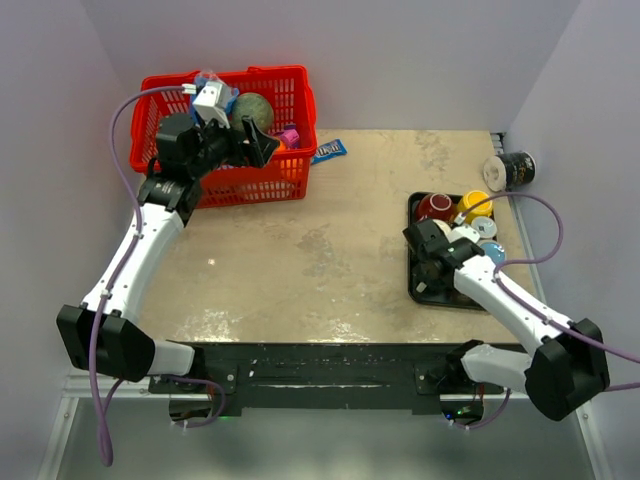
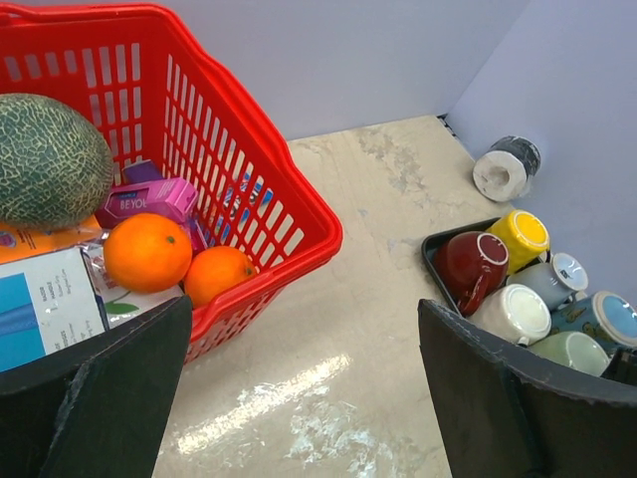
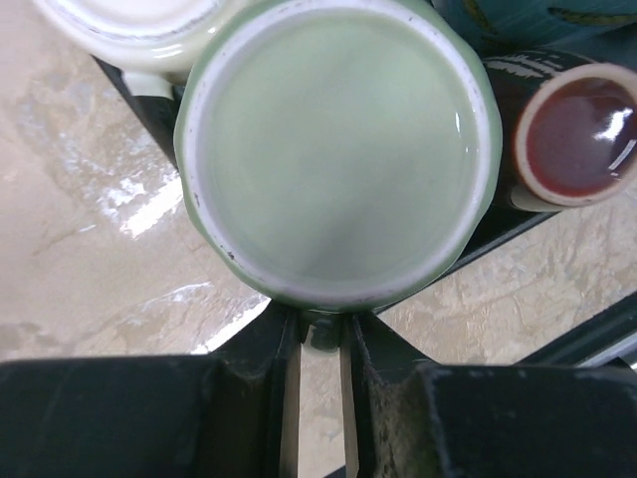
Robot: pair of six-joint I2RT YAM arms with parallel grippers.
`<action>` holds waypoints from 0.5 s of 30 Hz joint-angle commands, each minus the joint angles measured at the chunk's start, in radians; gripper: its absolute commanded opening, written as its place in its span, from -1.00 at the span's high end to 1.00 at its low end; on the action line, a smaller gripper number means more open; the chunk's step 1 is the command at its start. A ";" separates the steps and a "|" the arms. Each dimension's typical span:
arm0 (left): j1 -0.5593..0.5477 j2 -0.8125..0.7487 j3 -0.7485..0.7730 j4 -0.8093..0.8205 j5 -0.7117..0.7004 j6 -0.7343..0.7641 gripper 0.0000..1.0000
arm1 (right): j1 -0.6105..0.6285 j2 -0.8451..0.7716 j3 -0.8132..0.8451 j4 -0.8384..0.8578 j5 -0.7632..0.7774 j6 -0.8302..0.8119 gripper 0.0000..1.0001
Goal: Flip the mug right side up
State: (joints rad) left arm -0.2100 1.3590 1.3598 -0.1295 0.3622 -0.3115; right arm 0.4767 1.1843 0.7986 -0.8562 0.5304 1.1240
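A pale green mug (image 3: 333,149) stands upside down in the black tray (image 1: 415,292), its flat base facing the right wrist camera. My right gripper (image 3: 320,334) is shut on the mug's handle, which sits pinched between the two fingers. From above, the right gripper (image 1: 432,256) hangs over the tray's left side and covers the mug. The green mug (image 2: 570,351) also shows at the lower right of the left wrist view. My left gripper (image 2: 304,388) is open and holds nothing. It hovers by the red basket (image 1: 240,135), far from the mug.
Around the green mug the tray holds a red mug (image 1: 435,207), a yellow one (image 1: 473,203), a white one (image 1: 483,228) and a blue one (image 1: 492,252). A white paper roll in a dark wrapper (image 1: 510,170) lies at the back right. Oranges (image 2: 147,251) and a melon (image 2: 50,159) fill the basket.
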 commanded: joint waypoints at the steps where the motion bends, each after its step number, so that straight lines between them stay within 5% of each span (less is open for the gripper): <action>1: 0.000 -0.026 -0.014 0.024 0.017 -0.014 -0.99 | -0.006 -0.093 0.137 -0.038 0.076 -0.004 1.00; 15: -0.034 -0.044 -0.073 0.162 0.136 -0.097 -0.99 | -0.006 -0.144 0.479 0.041 -0.079 -0.150 1.00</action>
State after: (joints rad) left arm -0.2306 1.3529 1.2938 -0.0795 0.4320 -0.3679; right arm 0.4759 1.0439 1.1694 -0.9440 0.4763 1.0306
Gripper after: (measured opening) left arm 0.992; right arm 0.179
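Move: The right hand already grips the green mug by its handle, low over the tray; the mug's body is upside down, its middle about 4 cm ahead and 4 cm to the right. The cream mug stands about 11 cm ahead and 4 cm right, the small brown mug some 10 cm right and level, both about 3 cm below. From the left hand the green mug lies about 35 cm right, 14 cm back and 28 cm below. Keeping its pinch on the handle, the right hand lifts the green mug steeply up out of its place among the other mugs, about 15 cm, gathering a slighter forward and left drift as it rises. The wrist tips the fingers some 20 degrees up towards forward with a small roll, while the empty, open left hand eases a couple of centimetres right and down and a little back. ##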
